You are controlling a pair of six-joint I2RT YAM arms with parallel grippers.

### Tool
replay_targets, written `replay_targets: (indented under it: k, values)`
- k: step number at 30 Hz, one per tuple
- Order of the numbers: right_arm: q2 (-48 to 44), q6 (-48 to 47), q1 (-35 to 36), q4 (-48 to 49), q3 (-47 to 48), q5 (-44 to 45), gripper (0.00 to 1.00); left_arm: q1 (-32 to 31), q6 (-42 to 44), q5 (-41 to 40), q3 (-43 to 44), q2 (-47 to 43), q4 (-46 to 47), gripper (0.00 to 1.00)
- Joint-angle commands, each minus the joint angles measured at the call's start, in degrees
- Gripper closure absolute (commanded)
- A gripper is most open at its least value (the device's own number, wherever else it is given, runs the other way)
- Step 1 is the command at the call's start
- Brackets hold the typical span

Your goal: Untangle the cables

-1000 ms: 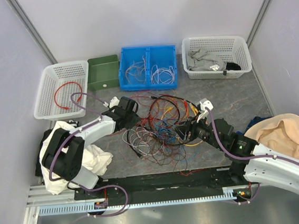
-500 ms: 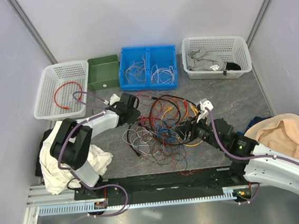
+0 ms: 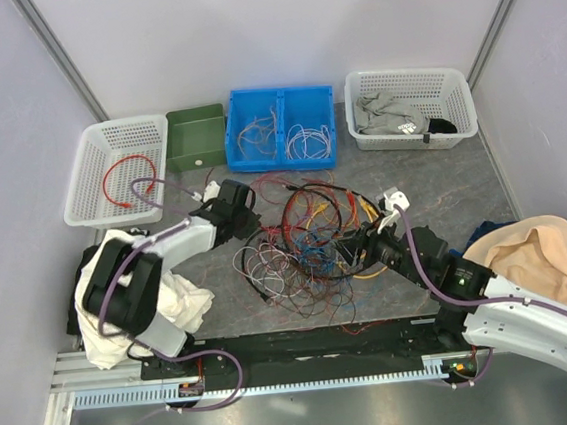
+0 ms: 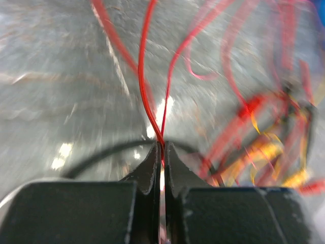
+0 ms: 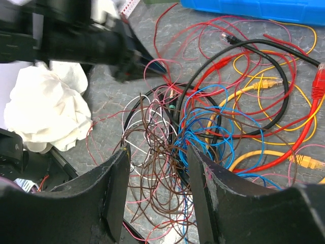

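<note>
The cables (image 3: pixel 306 235) lie in a loose tangle of red, orange, yellow, blue, brown, white and black wires at the table's middle. My left gripper (image 3: pixel 247 205) sits at the tangle's upper left edge. In the left wrist view, the left gripper (image 4: pixel 162 145) is shut on a thin red wire (image 4: pixel 143 76) that forks upward from the fingertips. My right gripper (image 3: pixel 354 252) hovers at the tangle's right side. Seen from the right wrist, the right gripper (image 5: pixel 157 150) stands open above brown and blue loops (image 5: pixel 203 127), gripping nothing.
A blue bin (image 3: pixel 325 96) with sorted wires and a green box (image 3: pixel 196 137) stand at the back. A white basket (image 3: pixel 84 171) at the left holds a red cable; another basket (image 3: pixel 458 90) holds cloth. A white cloth (image 3: pixel 187 304) lies front left, a tan hat (image 3: pixel 534 254) right.
My left gripper has closed on the thin red wire and hardly moved from its place. The right gripper stays open over the tangle, hardly moved.
</note>
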Motion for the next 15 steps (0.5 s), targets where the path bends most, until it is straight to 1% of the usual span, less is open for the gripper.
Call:
replay_targets:
  k: [1, 3, 4, 8, 11, 12, 13, 14, 15]
  values:
    - [-2.01, -1.08, 0.05, -1.06, 0.95, 1.26, 0.44, -0.08, 7.77, -2.1, 1.16, -18.58, -4.02, 0.98]
    - [-2.8, -1.52, 0.05, -1.23, 1.65, 1.44, 0.44, -0.17, 11.11, -4.29, 2.66, -23.62, -5.53, 0.98]
    - [-2.81, -1.7, 0.14, -1.23, 1.91, 1.61, 0.44, -0.17, 11.99, -4.91, 4.75, -28.08, -6.58, 0.98]
    - [-2.28, -2.14, 0.05, -1.15, 3.76, 1.09, 0.44, -0.17, 16.91, -6.33, 11.18, -33.83, -10.45, 0.98]
    - [-1.06, -2.66, 0.14, -0.18, 5.6, -1.1, 0.44, -0.17, 19.63, -3.79, 16.98, -34.1, -10.81, 0.98]
    - [-0.61, -2.84, 0.05, 0.78, 6.91, -1.9, 0.44, -0.17, 20.43, -1.69, 18.64, -33.15, -10.98, 0.98]
    - [-0.09, -3.19, 0.05, 1.22, 7.62, -3.21, 0.43, -0.17, 20.96, -0.62, 22.58, -32.27, -11.07, 0.98]
    - [0.96, -3.63, 0.05, 1.75, 9.19, -3.83, 0.43, -0.17, 22.18, 0.52, 24.7, -31.48, -11.07, 0.98]
    - [1.58, -3.81, 0.05, 2.1, 9.91, -4.36, 0.41, -0.17, 22.63, 2.79, 26.9, -29.55, -11.33, 0.98]
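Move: Held in the left hand's shut fingers, a strand of red cable runs into the cable tangle, whose middle lies about 11 cm to that hand's right, 7 cm back and 3 cm lower. The blue box stands some 22 cm ahead of the hand and 9 cm right, the green box 21 cm ahead and 11 cm left. From the open, empty right hand, the tangle's middle is roughly 8 cm ahead, 8 cm left and 19 cm below. Pulling the red cable up out of the tangle, the left hand shoots almost straight up by some 33 cm, keeping its fingers shut on the strand. As it climbs, the wrist tips up about 40 degrees, so the fingers go from steeply down to nearly level. The right hand stays open above the tangle and rises about 3 cm, mostly late. ##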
